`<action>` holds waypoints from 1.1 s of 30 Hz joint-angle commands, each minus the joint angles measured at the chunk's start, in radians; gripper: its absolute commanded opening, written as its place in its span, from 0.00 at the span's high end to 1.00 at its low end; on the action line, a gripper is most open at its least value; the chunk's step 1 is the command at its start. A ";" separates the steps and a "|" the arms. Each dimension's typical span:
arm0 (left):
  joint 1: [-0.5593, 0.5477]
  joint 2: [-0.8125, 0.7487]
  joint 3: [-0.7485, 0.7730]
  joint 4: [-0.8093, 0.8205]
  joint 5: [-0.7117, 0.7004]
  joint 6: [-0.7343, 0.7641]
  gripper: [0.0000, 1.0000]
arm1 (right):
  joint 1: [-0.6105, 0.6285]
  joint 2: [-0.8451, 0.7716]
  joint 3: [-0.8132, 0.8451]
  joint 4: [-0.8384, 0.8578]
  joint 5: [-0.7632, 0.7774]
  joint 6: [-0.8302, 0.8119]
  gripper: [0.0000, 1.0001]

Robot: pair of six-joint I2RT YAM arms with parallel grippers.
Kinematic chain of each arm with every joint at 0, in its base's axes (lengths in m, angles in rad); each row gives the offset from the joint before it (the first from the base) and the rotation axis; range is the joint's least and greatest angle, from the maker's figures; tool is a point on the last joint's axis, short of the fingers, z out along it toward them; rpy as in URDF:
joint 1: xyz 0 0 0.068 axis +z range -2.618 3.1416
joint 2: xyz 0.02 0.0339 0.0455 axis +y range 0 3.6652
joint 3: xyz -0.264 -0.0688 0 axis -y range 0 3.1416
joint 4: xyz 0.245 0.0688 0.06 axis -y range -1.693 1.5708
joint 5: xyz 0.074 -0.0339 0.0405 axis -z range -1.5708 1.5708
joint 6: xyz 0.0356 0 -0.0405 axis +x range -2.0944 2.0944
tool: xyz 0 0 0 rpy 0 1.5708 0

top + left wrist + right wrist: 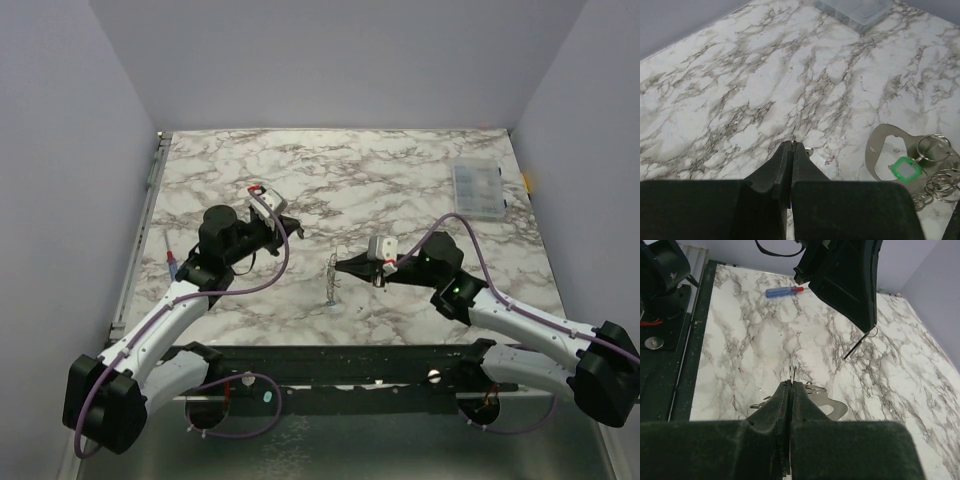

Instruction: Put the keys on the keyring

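Note:
My right gripper [340, 265] [793, 382] is shut on a thin wire ring of the keyring [793, 373], held above the table's middle. The keyring [331, 282] hangs from it with a flat silvery plate [884, 150], several rings and a short chain [940, 182]. A green key [904, 168] hangs on one of those rings. My left gripper [293, 229] [792, 144] is shut, up and to the left of the keyring and apart from it. A tiny metal loop [795, 139] pokes out of its tips. No blue key is clear in any view.
A clear compartment box [478, 188] [855, 10] lies at the back right. The blue-and-red pen-like tool [172, 262] [782, 291] lies near the left edge. A raised rail runs along the table's left side.

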 commanded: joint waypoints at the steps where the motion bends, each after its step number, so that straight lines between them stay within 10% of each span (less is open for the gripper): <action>1: -0.017 0.012 0.007 0.073 0.204 0.044 1.00 | 0.005 0.002 0.041 -0.033 -0.046 -0.005 0.99; 17: -0.090 0.026 0.023 -0.038 0.507 0.395 1.00 | 0.005 0.031 0.081 -0.137 -0.087 -0.011 0.99; 33: -0.115 -0.045 -0.042 -0.022 0.517 0.468 1.00 | 0.005 0.047 0.105 -0.162 -0.143 0.004 0.99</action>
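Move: The keyring's ring, pinched in the right fingers, is about 9 cm back and 9 cm to the right of the left fingertips, roughly level. The metal opener hangs some 5 cm under the ring and about 1 cm farther out; the blue tag hangs lowest, about 4 cm back of the ring and 8 cm below it. From the right hand, the black key fob held in the left gripper is about 9 cm ahead and 9 cm to the left, slightly lower. Bring the left gripper, keeping its shut hold on the black key fob, back and to the right towards the ring, then straight back alone for the last half: about 9 cm back and 5 cm right in all. Swing its fingers clockwise some 35 degrees until they point mostly right. Keep the ring pinched in the right gripper while easing it slightly back and down. ##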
